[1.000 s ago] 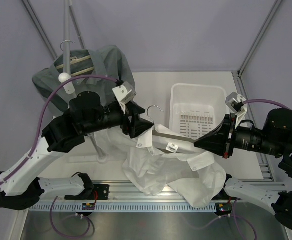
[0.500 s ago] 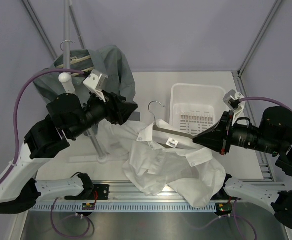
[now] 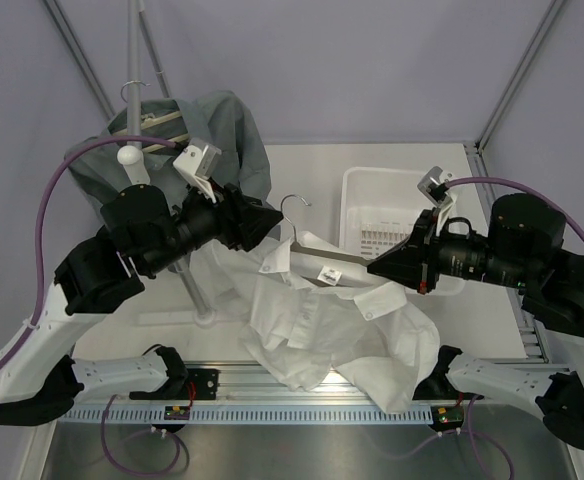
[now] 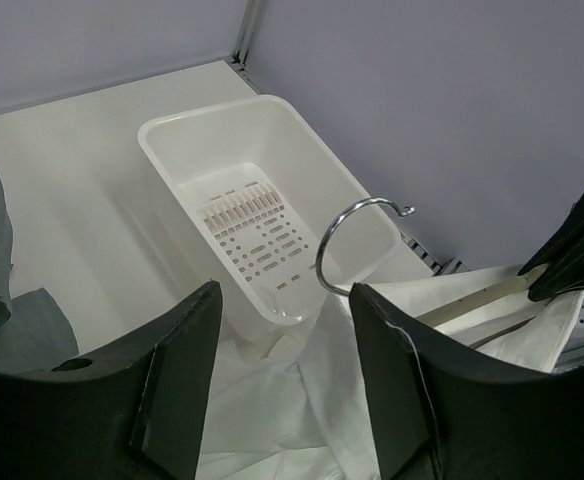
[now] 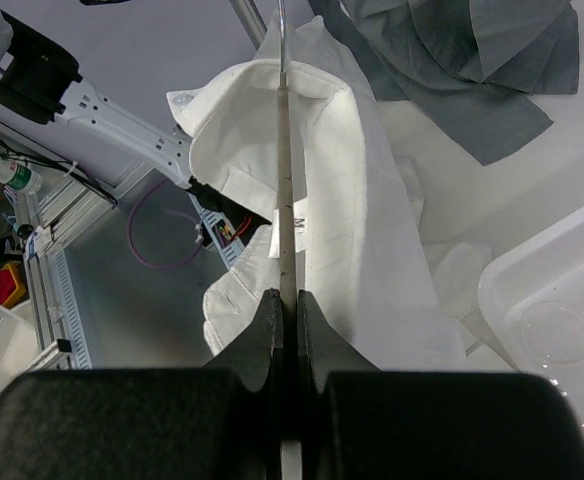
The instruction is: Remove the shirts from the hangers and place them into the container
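Note:
A white shirt [image 3: 337,335] hangs from a light-wood hanger [image 3: 334,257] and spills down toward the table's near edge. My right gripper [image 3: 373,268] is shut on the hanger's right arm; in the right wrist view the wooden bar [image 5: 286,190] runs straight out from the closed gripper [image 5: 288,300]. My left gripper [image 3: 272,222] stands open just left of the hanger's metal hook [image 4: 357,235], with only shirt cloth below the gripper [image 4: 287,385]. A grey-green shirt [image 3: 227,125] hangs on a second hanger [image 3: 157,125] at the back left. The white container [image 3: 357,185] sits behind the right gripper.
A metal pole [image 3: 137,50] with a white knob carries the grey-green shirt, and its upright stands behind my left arm. Frame posts rise at both back corners. A slotted rail [image 3: 302,410] runs along the near edge.
My right gripper has carried the hanger and white shirt leftward. My left gripper has pulled back left, away from the hanger, and its jaws have narrowed a little.

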Controlling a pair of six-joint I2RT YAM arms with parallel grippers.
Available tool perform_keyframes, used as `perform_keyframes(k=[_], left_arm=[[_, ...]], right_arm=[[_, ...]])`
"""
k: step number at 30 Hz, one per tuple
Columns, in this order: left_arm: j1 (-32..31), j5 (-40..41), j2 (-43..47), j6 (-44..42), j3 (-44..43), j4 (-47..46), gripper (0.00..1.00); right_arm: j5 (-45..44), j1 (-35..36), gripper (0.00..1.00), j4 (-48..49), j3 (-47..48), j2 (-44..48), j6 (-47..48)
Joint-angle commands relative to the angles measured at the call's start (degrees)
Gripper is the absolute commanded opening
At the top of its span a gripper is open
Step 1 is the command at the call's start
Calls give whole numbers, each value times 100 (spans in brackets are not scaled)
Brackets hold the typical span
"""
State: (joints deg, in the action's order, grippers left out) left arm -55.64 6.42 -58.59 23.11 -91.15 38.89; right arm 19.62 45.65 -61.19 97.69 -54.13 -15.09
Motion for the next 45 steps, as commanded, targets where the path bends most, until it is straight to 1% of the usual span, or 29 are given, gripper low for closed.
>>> perform_keyframes(k=[1, 8, 10, 17, 20, 21, 24, 29, 30, 31, 32, 34, 35, 37, 41, 45], left_arm=[[-17, -97, 58, 106, -122, -260, 58], [-17, -79, -39, 149, -192, -312, 56], [-17, -79, -109, 150, -218, -269, 54], [-17, 114, -223, 141, -219, -180, 51], [-17, 123, -241, 158, -227, -233, 46], [-17, 123, -250, 158, -227, -233, 43], [-17, 219, -329, 237, -315, -111, 0], [-88, 474, -338, 361, -403, 12, 0], [-96, 518, -364, 369, -499, 56, 0], [-96, 571, -364, 369, -552, 109, 0], [-105, 597, -373, 343, -596, 188, 0], [-97, 624, -390, 317, -754, 259, 0], [-105, 624, -390, 282, -807, 337, 0], [-105, 598, -390, 246, -938, 373, 0], [-105, 519, -408, 202, -1123, 513, 0], [-105, 440, -373, 202, -1203, 531, 0]], right_arm=[[165, 32, 0, 652, 31, -133, 68], [227, 23, 0, 722, -13, -230, 59], [244, 23, 0, 714, 22, -238, 50], [385, 32, 0, 643, 163, -282, 77], [394, 23, 0, 678, 101, -291, 77], [420, 32, 0, 696, 84, -291, 68], [394, 32, 0, 749, 22, -274, 59], [297, 23, 0, 731, 22, -300, 112], [288, 23, 2, 705, 31, -309, 129], [271, 23, 28, 661, 31, -318, 129], [227, 23, 43, 626, 22, -300, 147], [131, 32, 66, 556, -126, -213, 138], [78, 23, 83, 538, -197, -64, 138], [-89, 23, 98, 520, -442, 130, 147], [-186, 23, 100, 468, -751, 639, 103], [-432, 23, 99, 397, -962, 851, 50]])
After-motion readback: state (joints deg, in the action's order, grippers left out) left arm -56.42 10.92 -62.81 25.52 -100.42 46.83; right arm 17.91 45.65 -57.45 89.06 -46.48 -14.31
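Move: Just about 3 cm to the right of the open left fingers and 1 cm below them is the hook of the hanger, level in reach; it stands about 16 cm left, 8 ahead and 2 above the right fingers, which hold the hanger's arm. From the left hand, the white shirt hangs some 12 cm right, 10 back and 12 below; the container is about 20 ahead, 31 right and 38 below; the grey shirt some 22 left, 14 ahead and 8 below. Feeding the still-gripped hanger about 2 cm left and 1 cm forward, the right hand brings its hook to the left hand, which eases about 2 cm right, down and forward and pinches the hook's lower part. The right fingers then open wide, let go of the hanger and draw back some 4 cm to the right and back, while the left hand, gripping, lifts about 2 cm and draws left. ##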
